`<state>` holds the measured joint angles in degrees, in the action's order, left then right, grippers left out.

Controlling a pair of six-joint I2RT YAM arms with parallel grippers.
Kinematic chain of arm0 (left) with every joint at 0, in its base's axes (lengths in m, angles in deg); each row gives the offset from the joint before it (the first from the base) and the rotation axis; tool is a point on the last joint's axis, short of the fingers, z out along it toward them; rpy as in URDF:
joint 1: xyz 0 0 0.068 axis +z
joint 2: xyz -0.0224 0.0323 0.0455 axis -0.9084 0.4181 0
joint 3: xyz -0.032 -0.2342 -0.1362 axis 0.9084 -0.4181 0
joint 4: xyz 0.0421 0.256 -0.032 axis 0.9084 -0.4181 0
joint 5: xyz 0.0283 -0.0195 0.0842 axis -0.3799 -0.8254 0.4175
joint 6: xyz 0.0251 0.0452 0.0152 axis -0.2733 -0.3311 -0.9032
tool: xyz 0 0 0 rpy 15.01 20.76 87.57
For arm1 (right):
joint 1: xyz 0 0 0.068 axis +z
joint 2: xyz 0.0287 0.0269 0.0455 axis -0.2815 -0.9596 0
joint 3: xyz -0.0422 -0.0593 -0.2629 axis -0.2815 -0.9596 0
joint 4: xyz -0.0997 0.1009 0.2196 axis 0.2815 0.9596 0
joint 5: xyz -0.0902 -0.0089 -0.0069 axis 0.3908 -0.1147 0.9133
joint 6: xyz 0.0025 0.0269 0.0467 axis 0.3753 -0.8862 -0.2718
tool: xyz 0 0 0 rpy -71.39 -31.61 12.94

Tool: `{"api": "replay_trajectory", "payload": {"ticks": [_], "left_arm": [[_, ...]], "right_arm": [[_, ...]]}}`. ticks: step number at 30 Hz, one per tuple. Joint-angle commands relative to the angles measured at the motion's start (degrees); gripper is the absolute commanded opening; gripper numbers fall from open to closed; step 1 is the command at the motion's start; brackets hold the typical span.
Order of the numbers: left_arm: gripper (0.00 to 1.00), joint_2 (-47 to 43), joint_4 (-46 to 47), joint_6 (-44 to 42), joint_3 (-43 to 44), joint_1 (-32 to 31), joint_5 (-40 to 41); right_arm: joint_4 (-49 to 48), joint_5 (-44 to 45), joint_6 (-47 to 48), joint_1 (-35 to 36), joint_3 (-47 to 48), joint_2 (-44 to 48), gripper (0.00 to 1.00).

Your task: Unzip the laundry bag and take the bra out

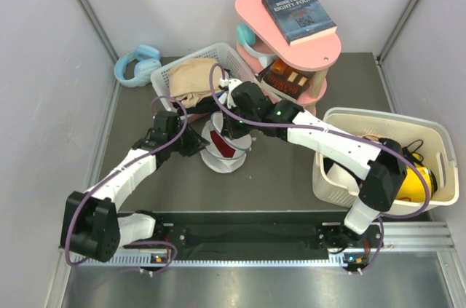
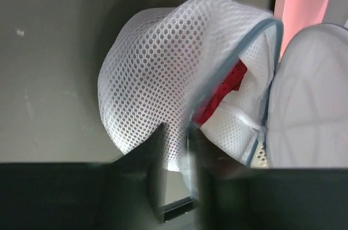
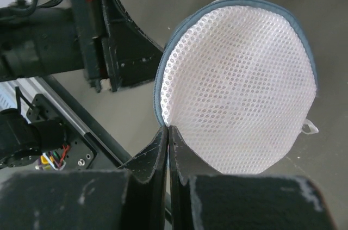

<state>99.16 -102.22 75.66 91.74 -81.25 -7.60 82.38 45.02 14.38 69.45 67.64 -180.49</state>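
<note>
The laundry bag [image 1: 216, 162] stands unzipped in mid-table, its two white mesh halves spread apart. The red bra [image 1: 227, 149] shows inside it. In the left wrist view the lower dome [image 2: 152, 72] has the red bra [image 2: 225, 91] peeking from its opening. My left gripper [image 2: 176, 137] has one finger outside the dome and one inside the rim, with the mesh wall between them. My right gripper [image 3: 168, 129] is shut on the blue-teal zipper edge of the round lid half [image 3: 239, 78] and holds it up. The left gripper [image 1: 206, 144] and right gripper [image 1: 231, 127] sit close together.
A white slatted basket [image 1: 191, 75] with beige cloth stands just behind the bag, blue headphones [image 1: 138, 64] to its left. A pink shelf [image 1: 291, 31] carrying books is at the back. A cream tub [image 1: 386, 162] holding a yellow item sits at the right.
</note>
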Motion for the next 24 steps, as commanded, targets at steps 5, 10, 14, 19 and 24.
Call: {"api": "replay_trajectory", "payload": {"ticks": [5,10,14,19,24], "left_arm": [[0.0,-1.11,-1.02,-2.37,4.42,-0.47,6.69],[0.0,-12.18,-9.46,-4.49,3.1,-0.38,15.04],[0.0,-16.67,-10.27,-3.44,-0.67,-0.38,11.64],[0.0,-18.26,-10.62,-3.52,-4.72,-0.38,8.55],[0.0,-22.21,-16.06,-5.19,-4.28,-0.38,12.06]], "right_arm": [[-2.15,1.18,-1.24,-2.47,-3.25,7.76,0.0],[0.83,5.65,-2.64,-5.11,-8.61,13.2,0.0],[4.69,10.14,-4.22,-6.6,-14.66,17.25,0.01],[9.62,15.5,-5.11,-7.75,-16.36,21.03,0.38],[11.83,13.42,-0.63,-7.66,-10.82,22.01,0.71]]}}
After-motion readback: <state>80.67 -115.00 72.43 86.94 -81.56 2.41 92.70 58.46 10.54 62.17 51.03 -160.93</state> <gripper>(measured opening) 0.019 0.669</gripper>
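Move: Between the half-shut left fingers runs the laundry bag's blue-zipped rim, right at the hand point; the red bra lies about 5 cm to that hand's right, 1 cm farther ahead and 2 cm lower. The right hand still grips the raised flap; clear table for it lies some 7 cm right, 1 cm back and 15 cm below, with the bra about 1 cm left, 1 cm back and 9 cm down. From that same hand, the pink shelf's base stands roughly 21 cm right and 13 cm ahead. Pinching the rim, the left fingers shut, then lift about 5 cm while heading left, and come back down and towards the base, keeping hold. The right hand sweeps about 14 cm to the right, carrying the flap's edge away from the bag, turns some 20 degrees clockwise and opens late in the sweep to let the flap go. ##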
